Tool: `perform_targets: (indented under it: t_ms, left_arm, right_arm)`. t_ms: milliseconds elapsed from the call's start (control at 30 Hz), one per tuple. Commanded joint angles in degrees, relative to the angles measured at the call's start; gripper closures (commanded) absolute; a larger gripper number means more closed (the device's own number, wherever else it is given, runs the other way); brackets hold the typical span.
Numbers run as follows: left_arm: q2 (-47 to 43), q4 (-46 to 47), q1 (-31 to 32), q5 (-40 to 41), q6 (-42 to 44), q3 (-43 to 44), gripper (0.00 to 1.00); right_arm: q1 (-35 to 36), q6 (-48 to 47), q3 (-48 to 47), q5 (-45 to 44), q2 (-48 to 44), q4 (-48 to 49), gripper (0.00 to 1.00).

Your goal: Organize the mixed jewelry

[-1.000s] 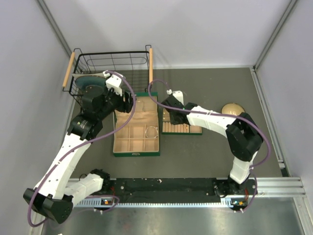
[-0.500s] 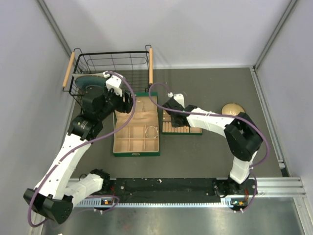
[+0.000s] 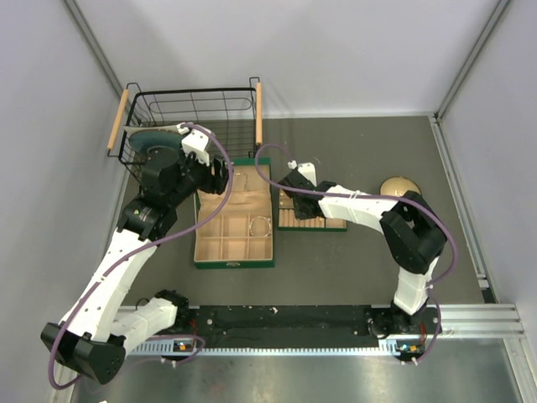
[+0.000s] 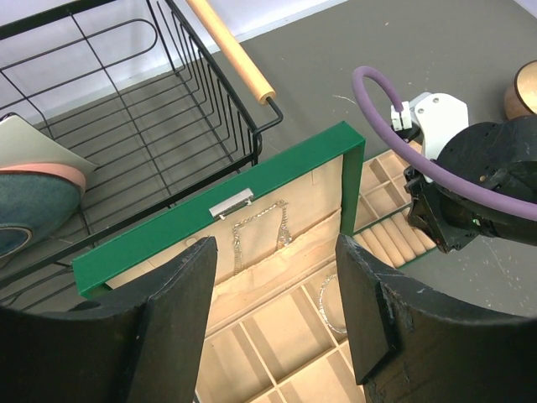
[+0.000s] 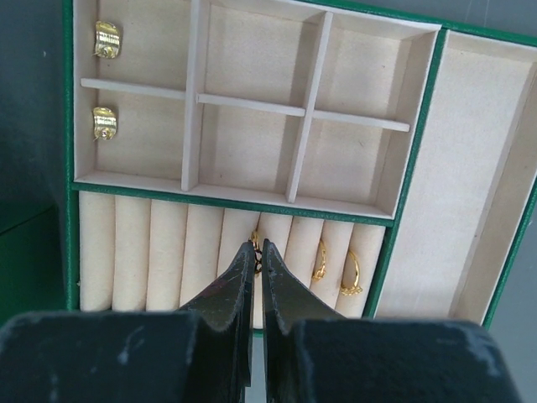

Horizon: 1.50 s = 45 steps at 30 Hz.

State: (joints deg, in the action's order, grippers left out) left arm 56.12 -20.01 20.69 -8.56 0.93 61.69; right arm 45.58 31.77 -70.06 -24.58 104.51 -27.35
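Observation:
My right gripper [image 5: 258, 249] is shut on a small gold ring [image 5: 254, 240], with its tips down at the slot between two beige ring rolls of the small green tray [image 5: 403, 193]. Two more gold rings [image 5: 320, 262] [image 5: 351, 275] stand in the slots to the right. Two gold pieces [image 5: 106, 39] [image 5: 104, 122] lie in the left compartments. My left gripper [image 4: 277, 319] is open and empty above the large green box [image 4: 218, 220]. The silver bracelet hoop [image 4: 329, 302] lies in one of that box's compartments, and also shows in the top view [image 3: 261, 225].
A silver chain [image 4: 260, 231] lies on the box's lid lining. A black wire basket [image 3: 193, 117] with wooden handles stands at the back left and holds a teal plate [image 3: 151, 144]. A round tan bowl [image 3: 400, 186] sits to the right of the small tray [image 3: 312, 220].
My right wrist has shifted slightly over the small tray. The left arm has not moved.

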Motion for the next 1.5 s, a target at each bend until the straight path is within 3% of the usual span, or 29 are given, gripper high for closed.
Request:
perform_targets:
  t_ms: [0, 833, 1133, 1467]
  left_arm:
    - [-0.57, 3.14, -0.21, -0.41, -0.75, -0.26, 0.36]
    - [-0.83, 2.96, -0.3, 0.29, -0.49, -0.43, 0.37]
    - [-0.4, 3.13, -0.38, 0.38, 0.04, 0.36, 0.36]
    - [-0.48, 2.53, -0.65, -1.54, 1.43, 0.28, 0.36]
  right_arm:
    - [-0.23, 1.36, -0.16, -0.56, 1.22, 1.43, 1.0]
    - [1.44, 2.51, 1.16, 0.85, 3.07, 1.69, 1.0]
    - [1.44, -0.92, 0.98, 2.43, -3.69, 2.66, 0.69]
    - [0.3, -5.22, -0.69, 2.78, -9.49, 2.74, 0.68]
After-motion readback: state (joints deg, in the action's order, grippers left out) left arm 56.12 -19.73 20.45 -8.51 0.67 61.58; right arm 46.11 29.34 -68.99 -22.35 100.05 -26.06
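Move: The right hand, shut on a gold ring, has the crease between the fifth and sixth ring rolls (counted from the left) directly beneath it, about 1 cm down. Two seated gold rings lie level with it, roughly 2 and 4 cm to its right; the nearer gold earring is some 4 cm ahead and 6 cm left, the silver bracelet about 11 cm left and 3 cm back. From the left hand that crease is some 19 cm right, about level in reach and 28 cm below. The right hand sinks slowly and almost straight down by about 1 cm, its shut fingers pushing the held gold ring down into the crease between the two rolls, and stays there briefly. The fingers then open to about a third of their range, letting go of the ring, and the hand lifts about 3 cm from its lowest point, clear of the rolls and drifting slightly left. ##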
